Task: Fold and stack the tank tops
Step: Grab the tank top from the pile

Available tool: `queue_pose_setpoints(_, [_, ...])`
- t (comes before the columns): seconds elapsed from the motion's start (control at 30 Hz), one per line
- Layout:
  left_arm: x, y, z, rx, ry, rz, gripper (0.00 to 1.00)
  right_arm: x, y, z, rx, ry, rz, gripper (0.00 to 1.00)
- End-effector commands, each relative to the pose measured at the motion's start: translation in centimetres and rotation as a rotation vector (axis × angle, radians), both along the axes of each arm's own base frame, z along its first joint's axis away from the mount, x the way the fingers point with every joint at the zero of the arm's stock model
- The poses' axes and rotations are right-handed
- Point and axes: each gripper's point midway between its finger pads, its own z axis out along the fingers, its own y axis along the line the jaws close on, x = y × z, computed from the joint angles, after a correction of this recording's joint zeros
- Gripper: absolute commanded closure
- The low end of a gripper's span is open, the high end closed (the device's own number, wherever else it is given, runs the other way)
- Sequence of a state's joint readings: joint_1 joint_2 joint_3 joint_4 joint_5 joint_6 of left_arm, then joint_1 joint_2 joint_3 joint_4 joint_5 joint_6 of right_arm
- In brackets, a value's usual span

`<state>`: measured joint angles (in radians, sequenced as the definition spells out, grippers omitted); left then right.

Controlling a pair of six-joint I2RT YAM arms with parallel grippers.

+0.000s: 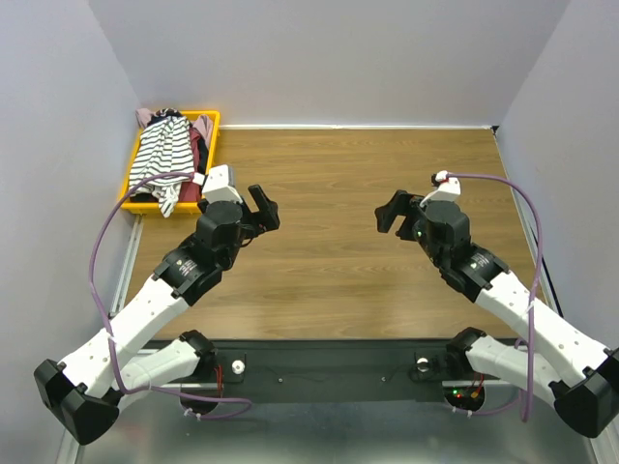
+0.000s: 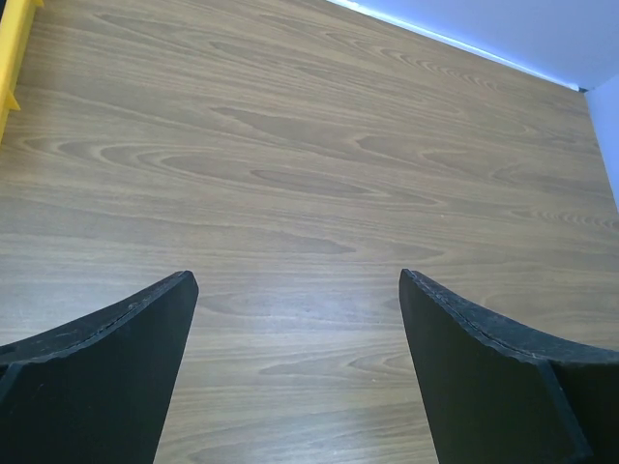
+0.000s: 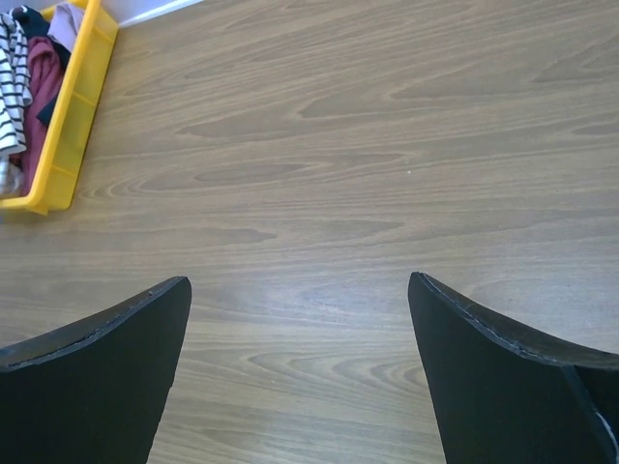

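The tank tops lie heaped in a yellow bin (image 1: 209,147) at the table's far left corner. A white one with thin black stripes (image 1: 164,153) drapes on top, over a dark red one (image 1: 199,150) and a pale pink one (image 1: 203,126). In the right wrist view the striped top (image 3: 10,77), the dark red top (image 3: 41,82) and the pink top (image 3: 66,21) show inside the bin (image 3: 68,116). My left gripper (image 1: 265,207) hovers open over bare wood just right of the bin. My right gripper (image 1: 391,212) hovers open mid-table, far from the cloth. Nothing sits between either pair of fingers.
Wooden tabletop (image 1: 348,174) bounded by grey walls at the back and both sides. The bin's edge (image 2: 12,48) shows at the far left of the left wrist view. A purple cable (image 1: 106,242) loops from each arm.
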<state>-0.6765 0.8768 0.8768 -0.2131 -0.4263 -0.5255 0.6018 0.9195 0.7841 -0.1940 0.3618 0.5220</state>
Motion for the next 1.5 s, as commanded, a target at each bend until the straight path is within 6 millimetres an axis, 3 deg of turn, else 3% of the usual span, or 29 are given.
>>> queue_pose_setpoints(0.0, [0.4, 0.1, 1.8, -0.035, -0.042, 0.016, 0.03, 0.1, -0.1, 1.5, 0.021, -0.057, 0.001, 0.0])
queue_pose_setpoints(0.27, [1.3, 0.9, 2.7, -0.013, -0.039, 0.084, 0.06, 0.2, 0.3, 0.9, 0.0, -0.044, 0.023, 0.0])
queue_pose_setpoints(0.37, [3.6, 3.9, 3.9, -0.014, -0.028, 0.225, 0.08, 0.5, 0.7, 0.7, -0.011, -0.033, 0.036, 0.0])
queue_pose_setpoints(0.43, [6.2, 6.4, 4.0, -0.01, 0.0, 0.304, 0.17, 0.7, 1.0, 1.0, -0.01, -0.032, 0.046, 0.0])
queue_pose_setpoints(0.47, [7.7, 9.4, 6.0, -0.031, -0.028, 0.388, 0.2, 0.8, 1.3, 0.8, -0.009, -0.025, 0.055, 0.0])
queue_pose_setpoints(0.5, [9.2, 10.5, 5.6, -0.013, -0.008, 0.43, 0.23, 1.0, 1.5, 0.5, -0.007, -0.012, 0.054, 0.0])
queue_pose_setpoints(0.53, [10.2, 13.2, 7.2, -0.015, -0.036, 0.521, 0.23, 1.1, 1.8, 0.7, 0.001, -0.011, 0.062, 0.0])
queue_pose_setpoints(0.6, [11.8, 15.5, 7.5, 0.011, -0.031, 0.601, 0.23, 1.3, 2.3, 0.7, 0.005, -0.002, 0.073, 0.0])
queue_pose_setpoints(0.63, [13.5, 17.7, 7.1, 0.035, -0.014, 0.679, 0.23, 1.6, 2.7, 0.3, 0.005, 0.012, 0.082, 0.0])
queue_pose_setpoints(0.67, [14.5, 17.5, 6.7, 0.045, 0.001, 0.67, 0.23, 1.7, 2.8, 0.2, 0.004, 0.017, 0.082, 0.0])
queue_pose_setpoints(0.7, [16.5, 18.8, 5.7, 0.058, 0.035, 0.687, 0.23, 1.8, 3.1, -0.1, 0.003, 0.029, 0.09, 0.0])
queue_pose_setpoints(0.8, [19.2, 20.7, 3.1, 0.107, 0.106, 0.72, 0.23, 2.0, 3.2, -0.4, 0.003, 0.039, 0.087, 0.0])
queue_pose_setpoints(0.83, [21.0, 21.1, 1.4, 0.138, 0.147, 0.73, 0.23, 2.0, 3.3, -0.5, 0.004, 0.042, 0.089, 0.0])
queue_pose_setpoints(0.9, [22.0, 22.1, -1.1, 0.181, 0.226, 0.757, 0.19, 2.0, 3.3, -0.5, 0.006, 0.043, 0.088, 0.0])
queue_pose_setpoints(0.93, [22.9, 22.8, -3.3, 0.201, 0.271, 0.77, 0.17, 2.1, 3.3, -0.7, 0.006, 0.046, 0.089, 0.0])
queue_pose_setpoints(0.97, [23.5, 22.7, -3.9, 0.202, 0.279, 0.765, 0.17, 2.0, 3.4, -0.6, 0.007, 0.047, 0.09, 0.0])
queue_pose_setpoints(1.0, [24.0, 22.6, -4.9, 0.202, 0.293, 0.755, 0.16, 2.0, 3.3, -0.8, 0.007, 0.049, 0.087, 0.0])
queue_pose_setpoints(1.03, [24.3, 23.9, -6.3, 0.202, 0.32, 0.769, 0.16, 2.0, 3.3, -0.9, 0.005, 0.05, 0.085, 0.0])
queue_pose_setpoints(1.13, [24.9, 23.9, -8.1, 0.22, 0.349, 0.749, 0.16, 2.0, 3.1, -1.1, 0.003, 0.051, 0.076, 0.0])
queue_pose_setpoints(1.3, [24.8, 24.2, -9.8, 0.252, 0.381, 0.757, 0.19, 2.0, 3.3, -1.5, 0.007, 0.059, 0.08, 0.0])
queue_pose_setpoints(1.47, [24.6, 24.4, -11.5, 0.265, 0.411, 0.766, 0.35, 2.0, 3.3, -1.6, 0.011, 0.059, 0.082, 0.0])
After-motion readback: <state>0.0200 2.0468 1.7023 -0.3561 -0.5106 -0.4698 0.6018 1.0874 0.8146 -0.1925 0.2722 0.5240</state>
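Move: From the left gripper, the striped tank top's middle lies about 31 cm ahead, 30 cm to the left and 17 cm below; its near right hem is a little closer. It sits on the yellow basket, whose middle is some 2 cm to the right of it. The maroon cloth is about 8 cm to the right of the tank top, level with it. From the right gripper, the tank top is roughly 30 cm ahead, 58 cm left and 12 cm below. Swing the left gripper forward and left in one fast sweep, rising slightly first, then drop about 20 cm over the basket to the striped tank top's near right hem. Turn it some 40 degrees counter-clockwise and tip it down, then start narrowing the open fingers at the hem. Sink the right gripper about 4 cm, drifting left, wide open. ##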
